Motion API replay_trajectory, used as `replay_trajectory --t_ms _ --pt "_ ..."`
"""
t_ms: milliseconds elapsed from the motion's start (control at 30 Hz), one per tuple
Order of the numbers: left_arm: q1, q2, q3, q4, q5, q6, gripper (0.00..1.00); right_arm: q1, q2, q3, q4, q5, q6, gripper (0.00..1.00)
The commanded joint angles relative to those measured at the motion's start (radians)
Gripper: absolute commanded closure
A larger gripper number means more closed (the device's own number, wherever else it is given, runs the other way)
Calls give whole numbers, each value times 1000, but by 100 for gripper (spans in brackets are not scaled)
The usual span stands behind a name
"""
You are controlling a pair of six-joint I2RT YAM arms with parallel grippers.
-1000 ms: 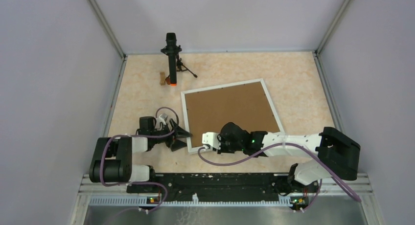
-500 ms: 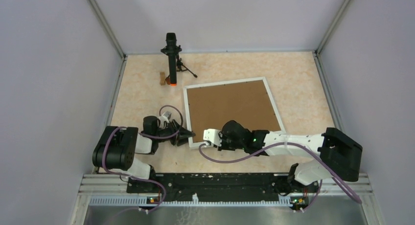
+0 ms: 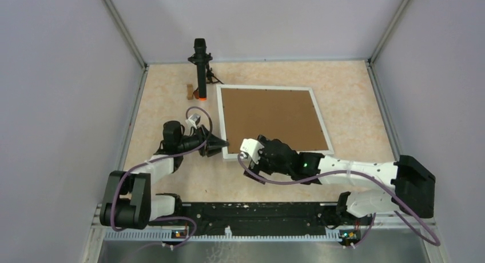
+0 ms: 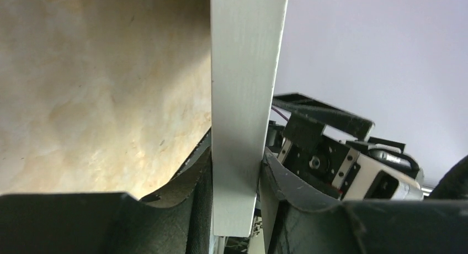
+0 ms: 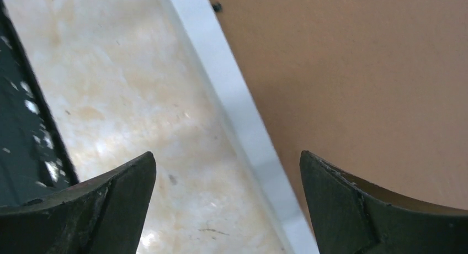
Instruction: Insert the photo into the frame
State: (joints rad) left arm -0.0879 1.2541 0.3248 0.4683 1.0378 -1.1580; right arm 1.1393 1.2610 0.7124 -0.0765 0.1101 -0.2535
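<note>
The frame point(image 3: 219, 123) is raised off the table at its near side, white rails around a plain brown cardboard sheet point(image 3: 271, 119). My left gripper point(image 3: 222, 144) is shut on the frame's near left corner; in the left wrist view the white rail point(image 4: 243, 99) stands clamped between both fingers of that gripper point(image 4: 236, 176). My right gripper point(image 3: 269, 154) hovers open over the near rail. In the right wrist view the rail point(image 5: 232, 99) runs between the spread fingers of this gripper point(image 5: 226, 165), untouched, with the brown sheet point(image 5: 359, 72) to its right. The photo is out of view.
A black tripod-mounted device point(image 3: 200, 68) stands at the back left beside a small wooden block point(image 3: 190, 91), close to the frame's far left corner. Grey walls enclose the table on three sides. A black mounting rail point(image 3: 251, 211) runs along the near edge.
The frame has swung from tilted to square and slid toward the back. My left gripper closed on its corner and moved with it. My right gripper opened and let the near rail go.
</note>
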Motion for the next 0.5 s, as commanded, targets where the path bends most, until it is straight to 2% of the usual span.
replay_trajectory --t_ms 0,100,233,333,467 --pt "-1 -62 142 -159 37 1 100 139 -31 127 -50 174 182 1" --pt "-1 -85 209 -265 21 10 100 292 30 133 -1 694 168 1" --pt "-2 -99 264 -309 11 -2 100 339 189 156 49 1067 72 1" --pt "-1 -98 295 -337 10 0 100 341 257 151 222 1181 -120 1" --pt "-1 -103 318 -362 10 3 100 328 296 98 489 1181 -348 1"
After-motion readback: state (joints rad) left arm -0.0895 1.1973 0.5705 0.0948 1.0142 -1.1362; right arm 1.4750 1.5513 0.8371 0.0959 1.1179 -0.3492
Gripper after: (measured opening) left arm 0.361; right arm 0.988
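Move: My left hand already holds the frame by its left edge. The frame's near-left corner is some 5 cm back from that hand at about its height, and the frame's middle is roughly 18 cm to its right, 8 cm ahead and 4 cm lower. My right hand is open. The stretch of the frame's near edge that it goes for is about 2 cm ahead, straight in line and some 3 cm lower, with the near-left corner around 12 cm to that hand's left and 1 cm ahead. With my left hand I keep my pinch on the frame's left edge and raise it about 5 cm, easing some 2 cm forward. With my right hand wide open, I swing up, back and left, then come forward and right again beside the near edge, dipping slightly. That wrist turns clockwise and tips up, some 45 degrees in all, so its fingers face forward at the edge. ##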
